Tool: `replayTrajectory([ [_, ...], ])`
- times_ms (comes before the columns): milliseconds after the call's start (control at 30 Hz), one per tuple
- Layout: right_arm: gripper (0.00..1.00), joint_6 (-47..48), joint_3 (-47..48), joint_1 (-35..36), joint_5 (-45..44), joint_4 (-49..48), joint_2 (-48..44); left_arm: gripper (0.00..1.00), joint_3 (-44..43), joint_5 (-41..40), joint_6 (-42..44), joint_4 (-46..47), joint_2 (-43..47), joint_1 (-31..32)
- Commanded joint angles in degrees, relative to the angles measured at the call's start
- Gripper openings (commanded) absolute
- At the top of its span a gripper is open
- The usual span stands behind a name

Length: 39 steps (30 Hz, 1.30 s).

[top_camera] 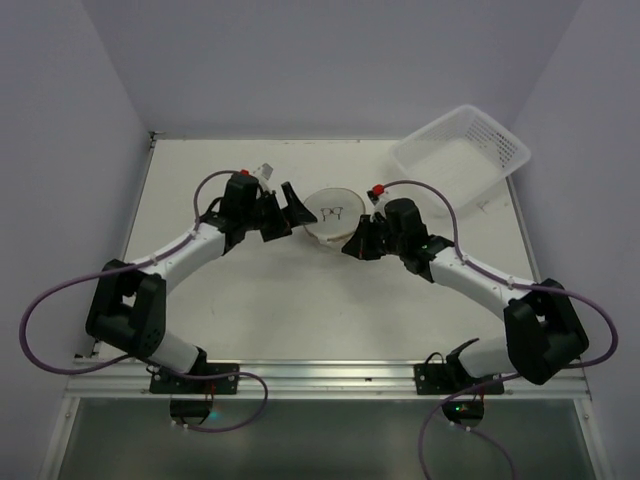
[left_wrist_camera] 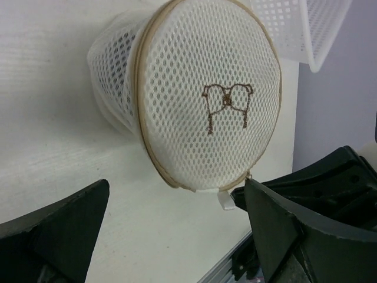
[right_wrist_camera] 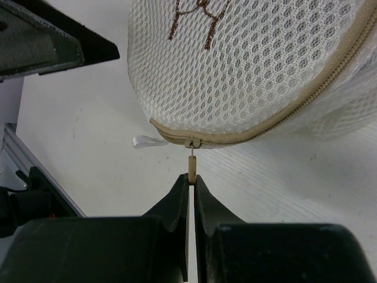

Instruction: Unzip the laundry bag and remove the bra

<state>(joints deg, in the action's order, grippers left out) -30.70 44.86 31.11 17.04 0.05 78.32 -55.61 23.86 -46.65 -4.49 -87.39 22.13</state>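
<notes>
The round white mesh laundry bag [top_camera: 333,212] lies mid-table between both grippers, its flat face with the small bra drawing turned up and toward the left arm [left_wrist_camera: 206,94]. Its tan zipper rim [right_wrist_camera: 265,127] looks closed. My right gripper [right_wrist_camera: 192,180] is shut on the small tan zipper pull [right_wrist_camera: 192,167] at the bag's near edge, just right of a white fabric tab [right_wrist_camera: 144,141]. My left gripper [left_wrist_camera: 177,236] stands wide open just left of the bag [top_camera: 288,213], touching nothing. The bra is hidden from view.
A white perforated plastic basket [top_camera: 462,150] sits tilted at the back right corner, behind the bag [left_wrist_camera: 306,29]. Purple walls close in the table on three sides. The metal rail [top_camera: 320,375] runs along the near edge.
</notes>
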Motion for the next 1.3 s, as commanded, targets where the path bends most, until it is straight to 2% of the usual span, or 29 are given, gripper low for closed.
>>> replayTrajectory([
  [0,0.00,-3.40,4.53,1.40,-1.57,-2.52,2.00,1.00,2.88,-6.80,-9.58,1.50,6.18,3.09],
  [233,0.00,-3.93,5.94,3.87,-1.57,-2.78,4.12,0.99,4.46,-14.44,-19.69,6.42,4.17,11.52],
  [367,0.00,-3.84,6.38,4.39,-1.31,-2.78,4.64,0.94,6.04,-18.05,-23.74,7.74,2.50,12.50],
  [533,0.00,-3.32,6.03,5.01,-1.39,-2.17,4.12,0.80,6.66,-19.90,-25.24,9.76,0.83,12.50],
  [667,0.00,-2.44,5.06,5.10,-1.57,-1.37,3.07,0.56,6.75,-20.52,-24.71,10.03,-0.23,12.50],
  [700,0.00,-2.00,4.80,5.01,-1.66,-1.29,2.71,0.43,6.83,-20.78,-24.54,10.20,-0.14,12.59],
  [767,0.00,-1.65,4.19,5.10,-2.18,-0.50,2.01,0.31,7.71,-21.13,-24.10,10.73,0.12,12.50],
  [800,0.00,-1.30,4.01,5.10,-2.36,-0.41,1.75,0.17,7.98,-21.22,-24.01,10.91,0.38,12.41],
  [900,0.00,-0.33,3.04,5.01,-2.97,1.34,0.87,0.00,8.33,-21.22,-22.43,10.21,1.08,12.15],
  [1100,0.00,3.53,0.67,3.79,-9.20,4.16,-2.90,0.00,9.21,-15.08,-15.76,7.84,2.23,8.55],
  [1267,0.00,5.91,-0.39,0.97,-11.15,6.80,-4.76,0.00,7.81,-7.97,-5.31,5.20,3.46,3.98],
])
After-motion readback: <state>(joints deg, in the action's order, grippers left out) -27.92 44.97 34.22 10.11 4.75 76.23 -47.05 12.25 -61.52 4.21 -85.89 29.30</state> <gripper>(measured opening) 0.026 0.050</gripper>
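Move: The near rim of the laundry bag, where the open left fingers will close, lies about 4 cm right of the left hand, 2 cm back and 3 cm below. The brown print is some 6 cm right, 3 cm ahead and 1 cm below; the zipper pull is about 8 cm right, 4 cm back and 2 cm below. From the right hand, already gripping that pull, the rim spot lies roughly 3 cm ahead and 5 cm left. Left sweeps 5 cm right, sinks, pinches the rim; right, keeping the pull, shifts left, then both draw apart. ##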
